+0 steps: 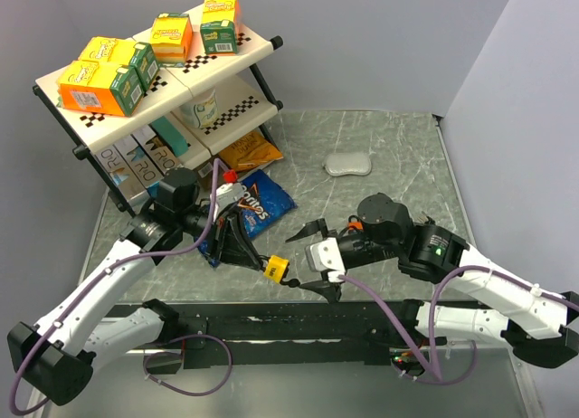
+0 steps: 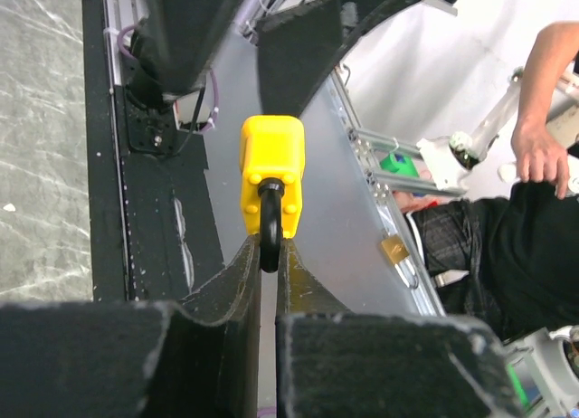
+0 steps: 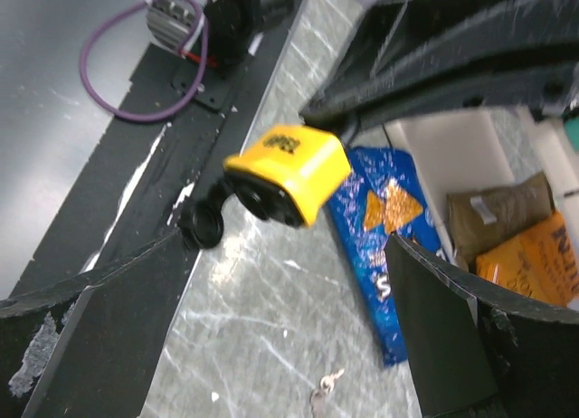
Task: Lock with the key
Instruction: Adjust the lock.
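Observation:
My left gripper (image 1: 261, 261) is shut on the black shackle (image 2: 270, 242) of a yellow padlock (image 1: 276, 269), holding it above the table's near edge. In the left wrist view the yellow body (image 2: 271, 174) sticks out past the fingertips. My right gripper (image 1: 305, 258) stands wide open just right of the padlock (image 3: 289, 169), with nothing between its fingers (image 3: 99, 327). The key (image 3: 324, 391) is in the padlock, its black head sticking out toward the right gripper. In the top view the key's head shows just right of the padlock.
A blue chip bag (image 1: 262, 205) lies behind the padlock, with an orange bag (image 1: 249, 151) under the shelf rack (image 1: 163, 74) of cartons at back left. A white pad (image 1: 348, 165) sits at mid back. A black rail (image 1: 271, 323) runs along the near edge.

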Tool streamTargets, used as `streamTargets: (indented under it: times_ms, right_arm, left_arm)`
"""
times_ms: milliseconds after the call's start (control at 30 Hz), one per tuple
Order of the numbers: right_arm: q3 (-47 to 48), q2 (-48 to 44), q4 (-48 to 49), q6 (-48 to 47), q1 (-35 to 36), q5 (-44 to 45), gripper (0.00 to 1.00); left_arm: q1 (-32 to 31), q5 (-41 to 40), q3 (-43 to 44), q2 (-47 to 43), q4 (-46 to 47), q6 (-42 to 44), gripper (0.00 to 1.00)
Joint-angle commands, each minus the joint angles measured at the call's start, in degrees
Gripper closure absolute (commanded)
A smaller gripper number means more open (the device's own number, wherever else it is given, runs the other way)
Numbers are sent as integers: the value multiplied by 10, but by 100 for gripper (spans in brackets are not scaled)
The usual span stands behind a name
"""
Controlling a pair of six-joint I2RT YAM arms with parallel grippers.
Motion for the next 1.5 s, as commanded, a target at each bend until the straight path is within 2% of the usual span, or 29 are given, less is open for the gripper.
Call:
streamTargets:
  times_ms: [0,100,300,467,800,1167,1300,1467]
  right_arm:
    - [29,-5,25,3,21,-14,1]
    - [26,-3,30,-4,29,-8,1]
    - [15,-4,46,-19,37,16,5]
    - [-6,-25,28,-61,40,24,1]
    - [-39,-36,98,-73,61,76,7]
    - [-50,-36,143,-70,73,93,23]
    - [-49,-32,145,-62,74,91,35]
    - [-45,-23,144,-61,76,91,43]
  left_arm:
    - [2,3,-27,-37,149,-112,99]
    - [1,-2,-43,-45,177,-147,99]
    - [1,5,-43,-43,196,-152,99]
    - [1,14,-28,-37,130,-101,99]
    - [1,24,-35,-25,159,-127,99]
    - [1,23,-29,-18,146,-114,99]
    - [0,19,-30,-17,147,-113,99]
    - [-2,15,-33,-17,144,-111,99]
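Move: The yellow lock, gripped by its shackle in the left hand, sits about 4 cm to the right of that hand and 2 cm back, level with it. From the open right hand the lock is some 3 cm to the left, 1 cm back and about level. The black knob on the lock's free end is about 1 cm left and 4 cm back of the right hand. On the table some 28 cm below, the Doritos bag lies about 17 cm ahead and 7 cm left, and the loose key about 12 cm ahead and 4 cm right. The right hand eases in on the lock's free end: a centimetre back and up first, then forward again and finally about a centimetre left, rolling some 10 degrees so its forward finger rises, while the wide-open fingers close to roughly 60 percent around the knob end; contact can't be made out. The left hand stays in place and keeps its pinch on the shackle, holding the lock out to the right hand. ##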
